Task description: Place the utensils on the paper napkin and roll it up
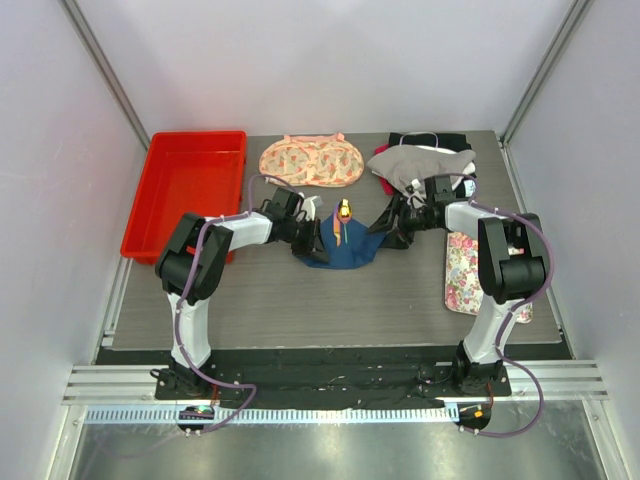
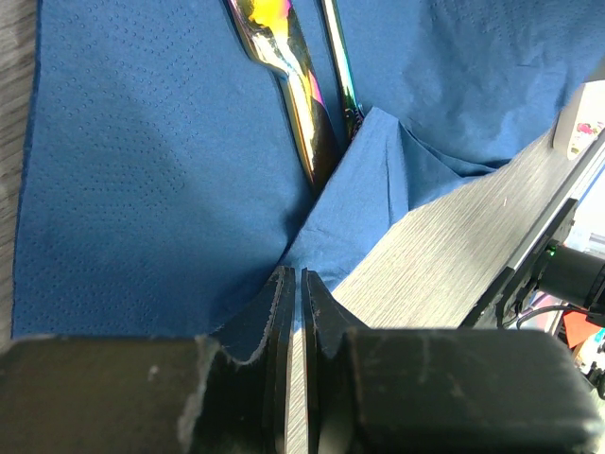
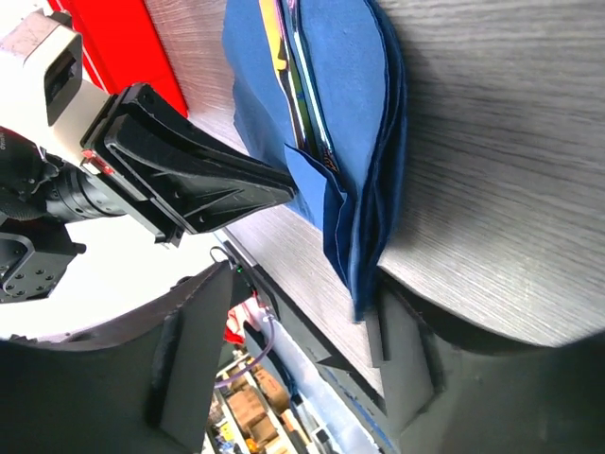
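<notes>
The dark blue paper napkin [image 1: 345,250] lies folded and bunched at the middle of the table between both grippers. The utensils [image 1: 343,212] stick out of its far end, a yellowish tip showing. In the left wrist view their shiny iridescent handles [image 2: 293,85] lie in a fold of the napkin [image 2: 142,189]. My left gripper [image 2: 291,274] is shut on a corner of the napkin. My right gripper [image 3: 302,284] is open at the opposite side. The folded napkin edge [image 3: 364,246] hangs between its fingers, close to the right one. The utensils [image 3: 298,85] show inside the fold.
A red tray [image 1: 185,190] stands at the back left. A peach floral cloth [image 1: 310,160] and a pile of grey and black cloths [image 1: 420,160] lie along the back. A white floral mat [image 1: 465,270] lies under the right arm.
</notes>
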Available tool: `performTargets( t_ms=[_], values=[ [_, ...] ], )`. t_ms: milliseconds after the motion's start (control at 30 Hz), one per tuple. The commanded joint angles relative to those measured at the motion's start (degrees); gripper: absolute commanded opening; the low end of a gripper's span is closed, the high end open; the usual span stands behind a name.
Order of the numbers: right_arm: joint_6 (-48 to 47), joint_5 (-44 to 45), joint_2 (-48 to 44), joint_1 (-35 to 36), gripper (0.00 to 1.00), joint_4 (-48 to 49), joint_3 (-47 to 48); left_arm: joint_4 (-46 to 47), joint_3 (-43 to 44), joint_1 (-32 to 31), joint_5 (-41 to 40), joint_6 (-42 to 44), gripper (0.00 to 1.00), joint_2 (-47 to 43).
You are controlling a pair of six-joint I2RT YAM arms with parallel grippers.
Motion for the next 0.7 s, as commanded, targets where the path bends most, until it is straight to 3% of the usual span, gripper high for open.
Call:
performTargets(
  t_ms=[0,33,67,100,367,667],
  values=[
    [0.95,-1.02,-1.36,0.68,0.53,2.13,0.49,0.55,1.14,0.24,-2.42,1.01,0.11,2.16],
    [1.13,-1.11,-0.75,0.94,0.47,2.21,0.93,0.55,1.14,0.24,-2.42,0.92,0.12,2.16],
    [1.04,-1.19,-0.39,1.29,0.34,2.21,1.28,0.55,1.23,0.24,-2.42,0.84,0.12,2.16],
    [1.39,-1.37,-0.04,2.08,0.29,2.21,1.46,0.64,1.23,0.24,-2.42,0.66,0.12,2.24],
    [2.36,-1.02,3.65,6.74,0.04,3.0,6.56,0.55,1.23,0.24,-2.33,0.66,0.11,2.33],
    [8.94,-0.76,8.13,11.75,0.01,8.98,8.23,0.46,1.23,0.24,-2.24,0.66,0.11,2.33]
  ],
)
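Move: The napkin's right corner stands raised between the right hand's part-open fingertips, about 1 cm to the left of the hand point and level with it. The utensils' middle lies some 9 cm to the right hand's left, 2 cm farther out and 5 cm below; the folded-up bottom flap over their handle ends is about 10 cm left and 4 cm back, also 5 cm lower. From the left hand the corner is roughly 12 cm to the right, 5 cm ahead and 4 cm up. The napkin's right corner is pinched as the right fingers finish closing on it almost in place, then drawn left, towards and over the utensils, about 7 cm at a steady height, the hand swivelling slightly counter-clockwise. The left hand stays put with its nearly shut fingertips on the folded bottom flap. ##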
